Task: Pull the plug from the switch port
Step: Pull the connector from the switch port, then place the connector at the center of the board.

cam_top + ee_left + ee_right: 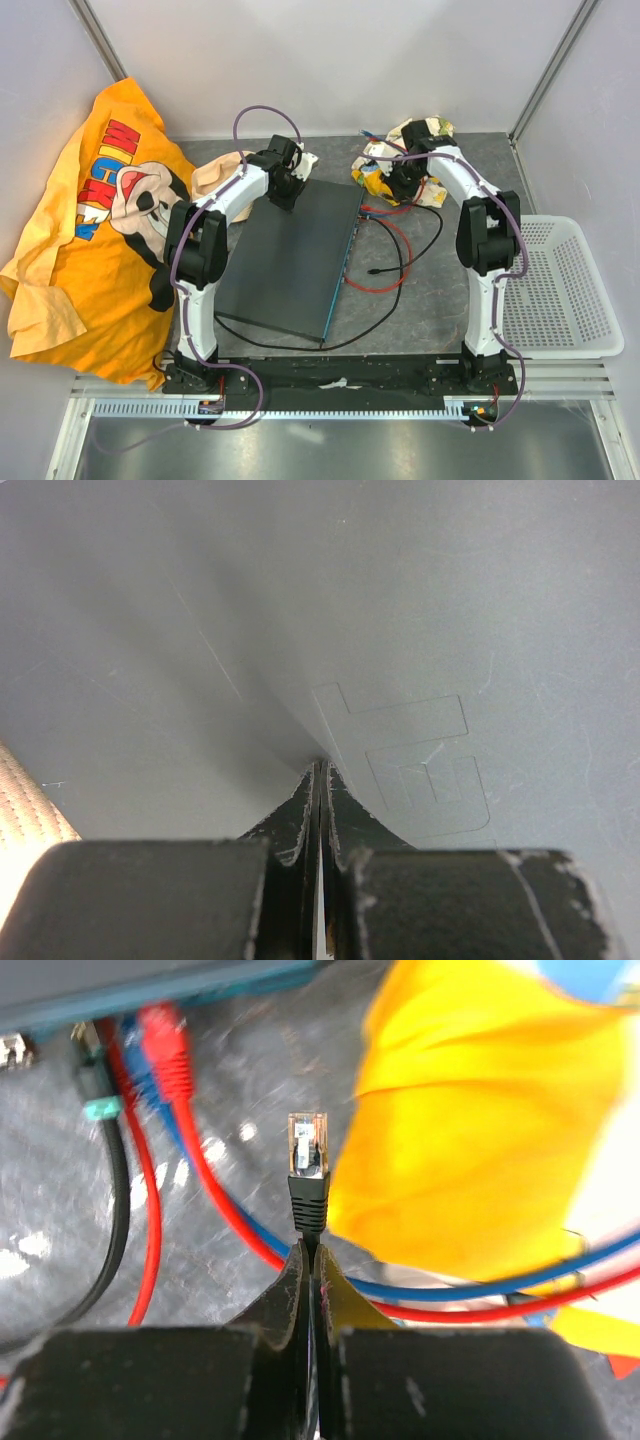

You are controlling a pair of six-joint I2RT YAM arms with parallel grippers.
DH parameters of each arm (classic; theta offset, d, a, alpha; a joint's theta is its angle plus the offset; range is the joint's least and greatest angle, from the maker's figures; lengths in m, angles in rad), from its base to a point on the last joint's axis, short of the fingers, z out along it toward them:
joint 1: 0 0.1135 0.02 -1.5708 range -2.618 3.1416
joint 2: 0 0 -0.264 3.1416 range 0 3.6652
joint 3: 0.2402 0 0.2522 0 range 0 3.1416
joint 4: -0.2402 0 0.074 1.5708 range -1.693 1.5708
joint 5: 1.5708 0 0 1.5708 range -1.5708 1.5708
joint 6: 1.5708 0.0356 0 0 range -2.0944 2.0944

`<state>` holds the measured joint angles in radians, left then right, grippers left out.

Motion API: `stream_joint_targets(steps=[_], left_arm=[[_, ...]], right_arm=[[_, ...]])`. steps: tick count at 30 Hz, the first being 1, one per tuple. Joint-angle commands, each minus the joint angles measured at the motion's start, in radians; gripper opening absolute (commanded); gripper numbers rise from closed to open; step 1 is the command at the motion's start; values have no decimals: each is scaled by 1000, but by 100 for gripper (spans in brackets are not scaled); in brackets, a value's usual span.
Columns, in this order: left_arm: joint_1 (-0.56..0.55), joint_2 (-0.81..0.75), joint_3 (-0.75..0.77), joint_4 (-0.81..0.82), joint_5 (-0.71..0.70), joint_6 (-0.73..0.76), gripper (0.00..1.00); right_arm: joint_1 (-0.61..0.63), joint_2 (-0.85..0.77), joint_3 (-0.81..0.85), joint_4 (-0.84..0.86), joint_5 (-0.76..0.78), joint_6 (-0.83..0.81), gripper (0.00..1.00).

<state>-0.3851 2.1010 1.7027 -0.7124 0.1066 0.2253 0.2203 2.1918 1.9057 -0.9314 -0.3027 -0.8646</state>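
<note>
The switch [290, 255], a flat dark grey box, lies mid-table with its teal-blue socket edge [343, 270] facing right. My left gripper [320, 770] is shut, its tips pressed down on the switch's grey top [420, 630] near the far corner [285, 190]. My right gripper [312, 1250] is shut on the black cable just behind a plug [307, 1150] with a black boot and a clear tip. This plug hangs free, away from the switch edge [150, 985]. A red plug [165, 1045] and a black one with a teal collar [95, 1090] sit at the ports.
Red [395, 250] and black [425, 240] cables loop on the table right of the switch. A crumpled yellow-patterned cloth [400, 160] lies behind my right gripper [405, 190]. An orange printed shirt [90, 220] covers the left, and a white mesh basket [565, 290] stands at the right.
</note>
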Motion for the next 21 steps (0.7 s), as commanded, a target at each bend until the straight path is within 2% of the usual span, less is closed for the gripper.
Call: stream_joint_targets(steps=[1,3,5,8,13,16,18,21], left_arm=[[-43,139,-64,-55,71,11,2],[-43,139,-63,-55,70,13,1],[-43,142,-54,-58,64,13,2],[-43,152,-40,-73,68,9,2],[-34,171,-14,-84,100,0,1],[-32,179,0,-87,125,-4,1],[-32,180,5,-87,133,-7,2],[-32,183,8,-87,146,-9,2]], right_arm=[[-12,-107,-8,172,-16,198,0],[-16,-133,-52,282,19,346,0],[-18,-174,-82,374,137,454,0],[-36,-207,-91,410,249,501,0],[-130,-192,74,366,240,550,0],[-194,-173,190,341,142,552,0],[-260,-156,254,318,-62,530,0],[-324,-100,358,246,-170,507,0]])
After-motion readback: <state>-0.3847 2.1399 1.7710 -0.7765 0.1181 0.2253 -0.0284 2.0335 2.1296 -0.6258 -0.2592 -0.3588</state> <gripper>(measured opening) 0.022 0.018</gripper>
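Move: The black plug is already out and pinched in the right hand, with the switch port about 9 cm to this hand's left, 2 cm back and 2 cm below. The yellow cloth's middle lies some 7 cm ahead and 1 cm right, 5 cm below; the cable's loose end lies about 18 cm back and 8 cm left, also 5 cm below. From the left hand, the switch port is level ahead, 18 cm right and 2 cm lower. Still pinching the plug, right hand climbs some 20 cm, right and forward away from the switch, turning clockwise. ##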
